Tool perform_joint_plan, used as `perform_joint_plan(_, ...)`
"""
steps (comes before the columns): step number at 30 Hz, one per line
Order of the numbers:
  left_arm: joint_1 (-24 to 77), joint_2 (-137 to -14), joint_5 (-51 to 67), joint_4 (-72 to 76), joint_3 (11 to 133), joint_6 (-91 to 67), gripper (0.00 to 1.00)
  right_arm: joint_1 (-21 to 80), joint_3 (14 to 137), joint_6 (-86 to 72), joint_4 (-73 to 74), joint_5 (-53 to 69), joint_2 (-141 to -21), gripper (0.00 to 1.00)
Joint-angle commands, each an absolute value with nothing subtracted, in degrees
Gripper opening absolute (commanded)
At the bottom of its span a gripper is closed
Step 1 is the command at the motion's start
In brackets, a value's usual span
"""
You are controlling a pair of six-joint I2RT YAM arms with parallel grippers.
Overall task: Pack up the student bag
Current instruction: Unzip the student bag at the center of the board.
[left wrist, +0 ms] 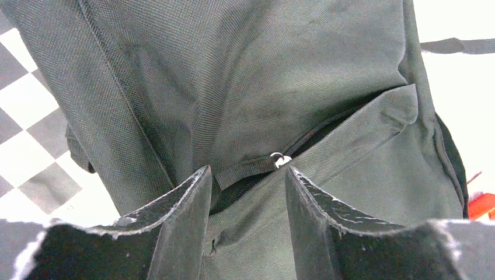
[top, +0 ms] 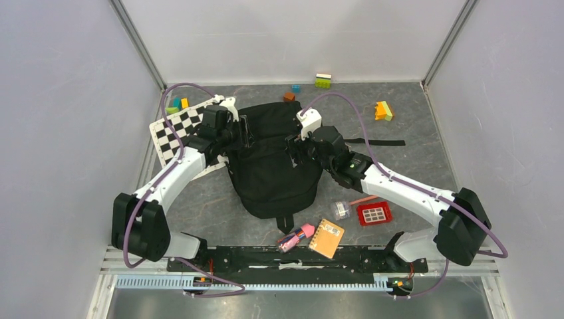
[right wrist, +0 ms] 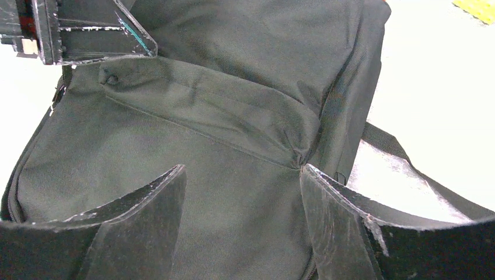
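The student bag point(top: 273, 169), a big black fabric backpack, lies in the middle of the table between both arms. My left gripper point(top: 243, 137) is at its upper left. In the left wrist view the left gripper point(left wrist: 248, 170) stands open over the bag point(left wrist: 233, 70) with nothing held between its fingers, just below the zipper's metal pull ring point(left wrist: 280, 159). My right gripper point(top: 296, 149) is at the bag's upper right. In its own view the right gripper point(right wrist: 242, 169) stands open over the flat front panel point(right wrist: 146, 151), holding nothing.
A checkerboard point(top: 178, 129) lies under the bag's left side. Coloured blocks point(top: 323, 80) point(top: 383, 111) sit at the back. An orange notebook point(top: 326, 238), a red case point(top: 374, 213), a pink item point(top: 294, 237) and a small clear object point(top: 342, 210) lie in front. A strap point(top: 376, 141) trails right.
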State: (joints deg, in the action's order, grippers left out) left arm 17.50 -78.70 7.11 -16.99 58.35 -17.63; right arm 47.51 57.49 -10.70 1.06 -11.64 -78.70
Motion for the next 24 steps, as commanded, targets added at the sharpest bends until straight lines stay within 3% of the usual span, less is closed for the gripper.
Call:
perform_joint_plan(1, 17.58, -79.71, 6.08, -17.67, 60.82, -19.46, 0.55, 47.28, 57.23, -11.38, -0.14, -12.14, -76.74, 0.76)
perform_joint_plan(8, 17.58, -80.24, 7.77, -17.31, 60.56, -21.16, 0.42, 47.33, 57.28, -11.39, -0.14, -12.53, -76.44, 0.75)
perform_joint_plan(20, 17.58, -79.45, 2.17, -16.7, 59.51, -22.32, 0.02, 47.29, 56.87, -11.65, -0.1, -12.3, -76.32, 0.75)
perform_joint_plan(24, 17.58, -77.18, -1.75, -16.22, 58.51, -21.87, 0.02, 47.29, 56.6, -11.44, -0.15, -12.75, -76.26, 0.75)
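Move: The zip's black pull tab lies almost under the left hand's spread fingers, about 1 cm ahead and 2 cm below. Its metal slider sits some 2 cm to the hand's right, level with it and equally low; the chessboard's middle is roughly 18 cm left, 1 cm back and 8 cm down. From the right hand, the tab lies about 13 cm to its left, 6 cm ahead and 5 cm lower. The left fingers close in on the zip's pull tab from about half open to nearly shut, seeming to pinch its free end. The hand first sinks about 1 cm towards the tab, then, as the fingers finish closing, eases about 1 cm left, away from the metal slider, turning some 5 degrees counter-clockwise. ##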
